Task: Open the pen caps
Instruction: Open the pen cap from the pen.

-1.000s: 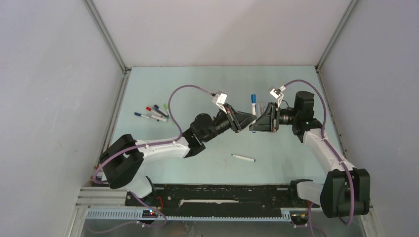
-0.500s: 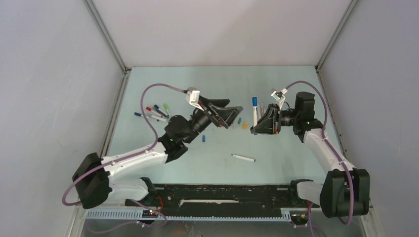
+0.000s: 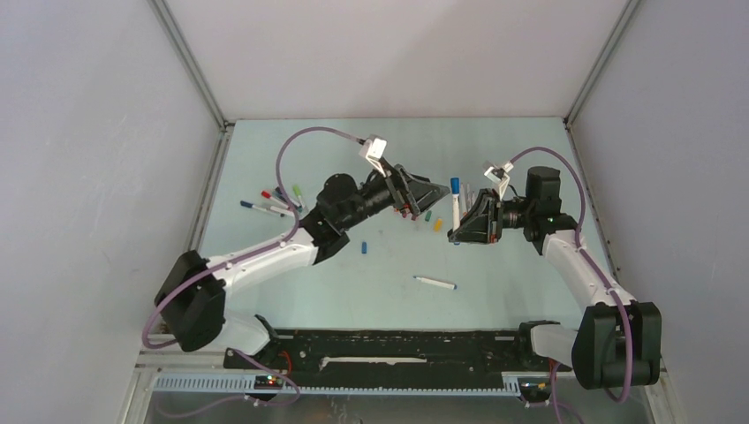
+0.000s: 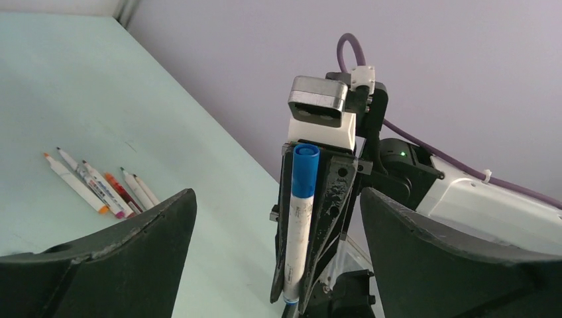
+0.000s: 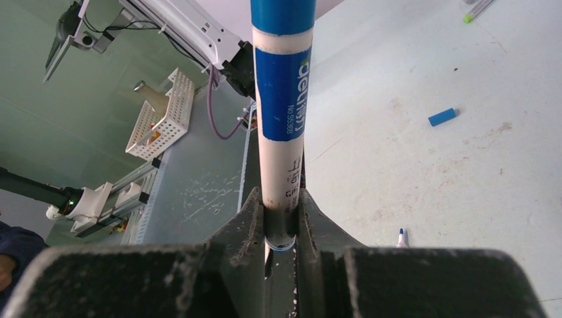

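Observation:
My right gripper (image 3: 459, 228) is shut on the lower end of a white pen (image 5: 281, 165), which stands upright with its blue cap (image 3: 455, 185) still on. That blue cap (image 4: 306, 169) tops the barrel in the left wrist view, between my left gripper's black fingers (image 4: 112, 255). My left gripper (image 3: 429, 200) hangs wide open just left of the pen, holding nothing. Loose pen caps lie on the table: a green one (image 3: 427, 215), an orange one (image 3: 437, 224) and a blue one (image 3: 364, 247), the last also seen as the blue cap (image 5: 442, 116) in the right wrist view.
Several capped pens (image 3: 269, 203) and a green cap (image 3: 298, 189) lie at the left of the pale green table (image 3: 495, 291). Uncapped pens (image 4: 99, 189) lie in a row behind the right gripper. One uncapped pen (image 3: 435, 283) lies near the front. Grey walls enclose the table.
My left gripper let go and opened, swung away to the left, then came back toward the pen. The right gripper has sunk slightly with the pen.

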Robot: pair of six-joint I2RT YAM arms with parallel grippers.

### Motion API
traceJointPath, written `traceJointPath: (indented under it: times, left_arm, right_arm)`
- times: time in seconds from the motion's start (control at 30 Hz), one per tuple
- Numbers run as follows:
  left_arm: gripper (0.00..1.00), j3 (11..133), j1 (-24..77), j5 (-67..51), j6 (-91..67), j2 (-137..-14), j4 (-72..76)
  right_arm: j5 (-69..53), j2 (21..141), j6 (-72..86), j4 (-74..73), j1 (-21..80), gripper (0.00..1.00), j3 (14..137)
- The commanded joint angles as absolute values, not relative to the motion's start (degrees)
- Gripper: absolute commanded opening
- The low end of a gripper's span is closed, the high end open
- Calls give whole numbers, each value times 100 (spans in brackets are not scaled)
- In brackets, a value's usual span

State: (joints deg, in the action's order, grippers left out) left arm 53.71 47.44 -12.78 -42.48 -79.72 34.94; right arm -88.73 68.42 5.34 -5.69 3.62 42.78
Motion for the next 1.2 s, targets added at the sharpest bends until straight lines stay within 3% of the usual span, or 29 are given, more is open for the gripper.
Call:
traceJointPath:
  times: [0.0,0.63,0.83,0.87,1.17]
  left_arm:
    - [93,5936,4811,-1663,-4513,-8317,3674]
    - [44,6721,4841,-2272,-4808,-9061,3826]
    - [4,6944,4825,-2438,-4807,-9109,3886]
    - [1,6978,4815,-2371,-4733,-9056,3893]
    - [0,7330,4012,-730,-4305,-8279,4732]
  right_arm:
    - [-9066,6795,369,-620,371,0,4303]
    - [-9047,6829,448,-589,389,0,4304]
    - [-9031,6868,444,-598,401,0,4306]
    - [-9031,6879,447,-598,405,0,4307]
    - [-8957,7072,328,-784,816,0,4305]
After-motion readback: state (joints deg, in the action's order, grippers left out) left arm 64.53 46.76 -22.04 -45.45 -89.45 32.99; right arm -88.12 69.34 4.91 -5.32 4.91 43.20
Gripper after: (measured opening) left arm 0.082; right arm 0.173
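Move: Level with the open left fingers, about 5 cm to their right, is the blue cap on the forward end of the pen that the right hand holds; from the right hand that cap is roughly 11 cm ahead. Some 28 cm below the left hand, the loose yellow cap lies about 3 cm ahead and 6 to the right, the green cap 7 ahead and 3 right, and a loose pen 15 back and 5 right. Sliding about 5 cm to the right, the left hand brings its fingers around the blue cap, swinging some 10 degrees clockwise as they close from nearly wide open and pinch it. It then starts to tug, a good centimetre forward and left, while the right hand keeps its grip on the pen's rear end, staying put but for being drawn slightly left at the last. ##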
